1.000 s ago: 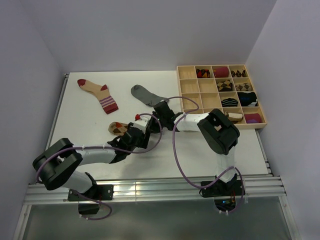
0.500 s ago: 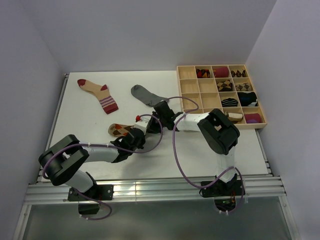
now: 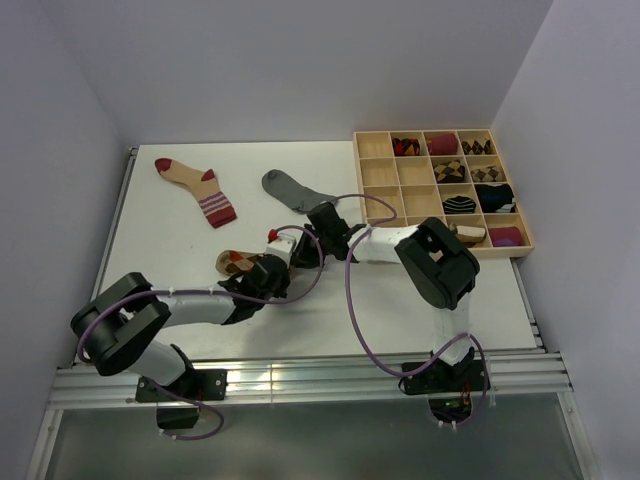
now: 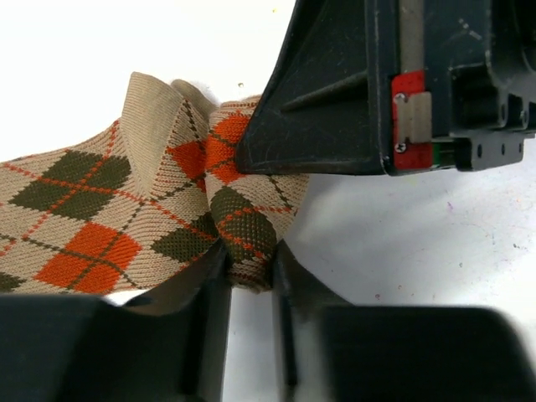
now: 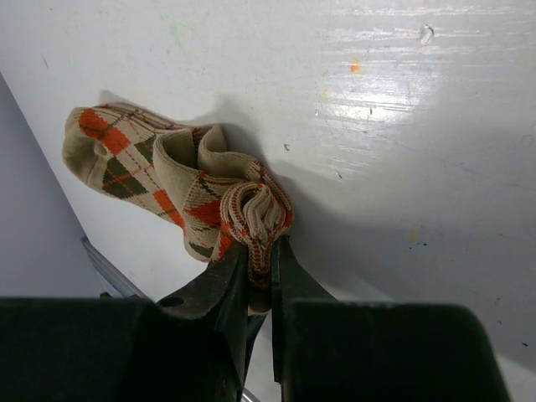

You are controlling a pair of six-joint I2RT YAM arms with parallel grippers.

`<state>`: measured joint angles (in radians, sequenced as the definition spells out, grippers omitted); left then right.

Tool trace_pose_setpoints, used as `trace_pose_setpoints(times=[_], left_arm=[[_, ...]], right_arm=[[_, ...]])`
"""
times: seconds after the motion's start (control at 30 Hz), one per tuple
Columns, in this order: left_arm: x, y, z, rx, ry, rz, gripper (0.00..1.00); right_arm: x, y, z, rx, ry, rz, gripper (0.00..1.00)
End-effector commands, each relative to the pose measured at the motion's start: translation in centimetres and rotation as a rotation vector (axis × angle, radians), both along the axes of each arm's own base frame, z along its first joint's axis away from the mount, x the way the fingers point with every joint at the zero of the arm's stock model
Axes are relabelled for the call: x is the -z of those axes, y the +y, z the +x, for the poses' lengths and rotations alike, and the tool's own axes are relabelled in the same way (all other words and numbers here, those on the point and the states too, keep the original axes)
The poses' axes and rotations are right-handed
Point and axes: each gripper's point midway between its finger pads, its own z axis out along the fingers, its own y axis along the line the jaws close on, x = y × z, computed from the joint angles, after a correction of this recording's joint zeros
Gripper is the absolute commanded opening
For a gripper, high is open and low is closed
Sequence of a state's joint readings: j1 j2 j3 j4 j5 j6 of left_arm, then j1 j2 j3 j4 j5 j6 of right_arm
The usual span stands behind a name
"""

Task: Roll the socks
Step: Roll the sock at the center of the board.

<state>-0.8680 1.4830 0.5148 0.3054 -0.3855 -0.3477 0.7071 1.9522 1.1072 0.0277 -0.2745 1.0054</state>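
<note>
The brown argyle sock lies half bunched at mid-table, its toe end pointing left. My left gripper is shut on a folded edge of that sock, and in the top view it sits at the sock's right end. My right gripper is shut on the bunched cuff of the same sock, and in the top view it reaches in from the right, close to the left one. The grey sock and the beige sock with dark-red toe and striped cuff lie flat farther back.
A wooden compartment tray at the back right holds several rolled sock bundles. The right gripper's black body hangs just above the sock in the left wrist view. Walls close in the table on the left, back and right.
My left gripper has shut on the argyle sock's fold and shifted slightly toward the right gripper. The right gripper has kept its hold and place.
</note>
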Motion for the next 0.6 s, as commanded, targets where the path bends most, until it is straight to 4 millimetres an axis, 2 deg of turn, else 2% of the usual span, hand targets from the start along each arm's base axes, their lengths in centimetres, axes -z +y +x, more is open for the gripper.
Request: trace_pose_setpoints(times=[0.0,0.07,0.17,0.33,0.43,0.57], left_arm=[[-3.0,-1.1,0.5,-0.002,-0.029,-0.088,0.31],[-3.2,-0.6,0.4,-0.007,-0.048,-0.083,0.42],[-4.8,-0.6,0.7,0.007,-0.09,-0.094,0.48],[-7.1,-1.8,0.7,0.059,-0.143,-0.13,0.53],[-6.6,-1.9,0.7,0.072,-0.138,-0.114,0.54],[-4.7,-2.1,0.4,0.082,-0.099,-0.096,0.51]], right_arm=[[-1.5,-0.2,0.1,0.005,-0.019,-0.006,0.0],[-1.5,-0.2,0.0,0.005,-0.017,-0.005,0.0],[-1.4,-0.2,0.0,0.004,-0.017,-0.006,0.0],[-1.3,-0.2,0.0,0.003,-0.013,-0.008,0.0],[-1.4,-0.1,0.0,0.003,-0.015,-0.004,0.0],[-1.3,-0.1,0.0,0.0,-0.01,-0.003,0.0]])
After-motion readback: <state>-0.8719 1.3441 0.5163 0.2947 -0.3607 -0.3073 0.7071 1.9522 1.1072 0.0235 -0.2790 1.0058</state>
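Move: The sock's rolled end is between the left fingertips, its middle about 2 cm ahead of them, 1 cm right, level. The sock's loose flat part lies some 10 cm left of the left hand and 3 cm ahead, about 1 cm lower; the grey sock is roughly 21 cm ahead and 4 cm right, 2 cm lower. From the right hand, which also pinches the roll, its middle is about 1 cm back and 1 cm left, level. Open the left gripper to about half, let go of the near edge of the rolled end, and lift straight up about 5 cm off the argyle sock, letting the fingertips tip up some 5 degrees. Keep the right gripper still and shut on the roll, so that it stays pinched low over the board. ##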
